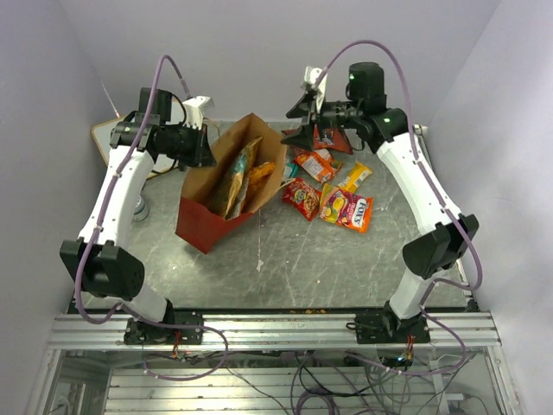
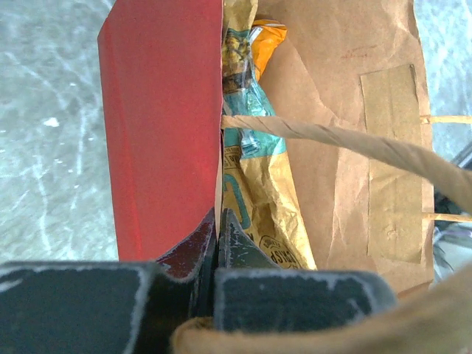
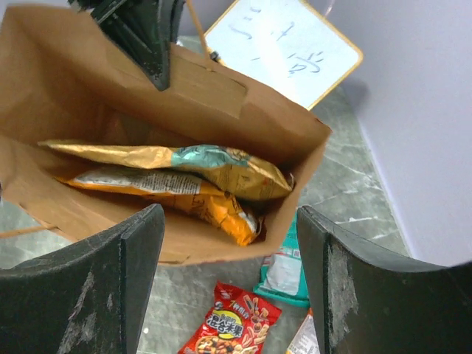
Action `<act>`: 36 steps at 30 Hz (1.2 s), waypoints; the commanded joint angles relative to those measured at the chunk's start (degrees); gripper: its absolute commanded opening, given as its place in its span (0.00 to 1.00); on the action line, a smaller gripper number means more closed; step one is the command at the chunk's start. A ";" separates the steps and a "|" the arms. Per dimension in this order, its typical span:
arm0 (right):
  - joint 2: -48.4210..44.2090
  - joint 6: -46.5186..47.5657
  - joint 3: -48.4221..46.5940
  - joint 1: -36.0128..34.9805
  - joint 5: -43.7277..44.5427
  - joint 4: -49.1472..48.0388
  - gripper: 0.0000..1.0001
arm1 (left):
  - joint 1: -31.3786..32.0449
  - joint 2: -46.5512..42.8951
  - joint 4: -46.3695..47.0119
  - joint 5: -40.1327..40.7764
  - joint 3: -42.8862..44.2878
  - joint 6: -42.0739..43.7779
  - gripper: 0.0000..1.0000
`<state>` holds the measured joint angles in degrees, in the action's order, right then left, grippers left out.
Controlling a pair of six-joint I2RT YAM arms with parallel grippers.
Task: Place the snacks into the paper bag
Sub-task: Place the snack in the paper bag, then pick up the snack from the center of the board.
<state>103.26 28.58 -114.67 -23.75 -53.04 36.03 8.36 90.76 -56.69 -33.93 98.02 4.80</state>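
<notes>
The paper bag (image 1: 200, 220), red outside and brown inside, lies tilted with its mouth toward the back right. My left gripper (image 2: 219, 221) is shut on its wall (image 2: 162, 125) at the rim. Inside lie a tan-gold packet (image 3: 214, 166) and an orange packet (image 3: 184, 199). My right gripper (image 3: 230, 221) hangs open beside the bag's mouth with nothing between its fingers. Loose snacks lie on the table to the right: a red pack (image 1: 301, 197), an orange pack (image 1: 315, 164), a yellow pack (image 1: 354, 177), a red-yellow pack (image 1: 347, 210), a teal pack (image 3: 284, 269) and a dark red bag (image 1: 333, 138).
A white writing board (image 3: 284, 48) leans at the back left behind the bag. A small round tin (image 1: 138, 207) sits by the left arm. The bag's twisted paper handle (image 2: 346, 140) crosses the left wrist view. Grey walls close in both sides.
</notes>
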 commanded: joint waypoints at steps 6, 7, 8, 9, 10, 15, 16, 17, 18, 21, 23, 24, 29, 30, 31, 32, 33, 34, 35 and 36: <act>-6.04 -23.25 6.29 8.02 13.12 -13.01 0.72 | 0.08 -3.58 6.74 8.65 -2.95 -1.02 0.07; -6.30 -25.22 7.89 9.17 15.54 -14.50 0.72 | 0.03 -3.65 6.90 9.20 -3.45 -0.91 0.07; -6.46 -27.28 9.60 10.25 17.67 -16.04 0.72 | -0.01 -3.78 7.17 9.57 -3.93 -0.78 0.07; -6.66 -28.50 11.06 11.15 19.69 -17.43 0.72 | -0.01 -3.90 7.34 9.59 -4.41 -0.68 0.07; -6.86 -29.13 12.63 11.74 22.22 -18.49 0.72 | -0.05 -4.12 7.47 9.29 -4.68 -0.77 0.07; -6.51 -30.30 18.16 12.26 30.16 -21.88 0.72 | 0.07 -4.29 8.15 3.09 -4.08 -2.28 0.07; -5.90 -31.06 18.88 12.24 32.01 -22.14 0.72 | 0.27 -4.28 8.21 1.64 -3.66 -2.70 0.07; -5.08 -31.54 19.37 12.36 33.43 -22.22 0.72 | 0.45 -4.28 8.26 0.88 -3.24 -3.26 0.07; -4.32 -31.77 19.97 12.40 34.89 -22.28 0.72 | 0.63 -4.34 8.58 -0.21 -3.03 -4.01 0.07; -2.58 -32.63 21.91 12.57 38.40 -23.74 0.72 | 1.01 -4.67 10.77 -5.89 -3.45 -7.43 0.07; -1.81 -33.17 23.47 12.81 39.24 -25.07 0.72 | 1.28 -4.72 12.68 -9.97 -4.02 -10.47 0.07; -1.43 -33.37 23.92 12.84 39.40 -25.39 0.72 | 1.35 -4.72 14.12 -12.14 -4.46 -11.79 0.07; 0.04 -33.27 24.74 12.93 39.84 -25.76 0.72 | 1.48 -5.33 17.58 -12.70 -8.62 -14.30 0.07; 0.18 -33.16 24.90 12.86 40.35 -25.83 0.72 | 1.48 -5.52 17.69 -10.05 -9.66 -13.77 0.07; 0.46 -33.19 25.07 12.95 40.78 -25.88 0.72 | 1.48 -5.63 17.56 -8.08 -10.49 -13.13 0.07; 0.65 -33.38 25.23 13.14 41.03 -25.85 0.72 | 1.48 -5.65 17.43 -6.27 -11.23 -12.09 0.07; 0.88 -33.94 25.38 13.29 41.31 -25.97 0.72 | 1.48 -5.72 17.33 -4.77 -12.16 -11.28 0.07; 1.07 -34.76 25.79 13.48 41.31 -26.38 0.72 | 1.48 -5.81 17.44 -3.63 -12.94 -10.83 0.07; 1.22 -35.69 26.55 13.71 41.50 -27.17 0.73 | 1.48 -6.01 17.67 -2.81 -13.76 -10.52 0.07; 1.37 -36.96 27.47 13.84 41.76 -28.20 0.73 | 1.48 -6.14 17.74 -2.20 -14.34 -10.25 0.07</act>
<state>103.90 -4.97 -89.41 -10.90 -13.37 12.16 9.65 87.64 -43.51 -38.89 84.93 -6.55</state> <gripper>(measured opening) 0.725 0.076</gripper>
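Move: The left gripper still pinches the paper bag's rim; the bag's middle lies about 7 cm right of it, 3 cm back and 12 cm down, with the brown mailer inside some 11 cm right, 3 cm back, 8 cm down. From the open right gripper, the Doritos bag lies about 22 cm ahead, 14 cm right, 35 cm down; the orange pack 13 cm ahead and 13 cm right, the teal pack 13 cm ahead and 4 cm right, equally low. Swing the open right gripper away from the paper bag to above the snacks: lift slightly, then carry it about 16 cm right and 14 cm forward while sinking 14 cm, turning the fingers some 60 degrees clockwise and tipping them down towards the Doritos bag. Keep the left pinch on the rim and rock the bag a couple of centimetres left, then 5 cm right, finishing downward. ##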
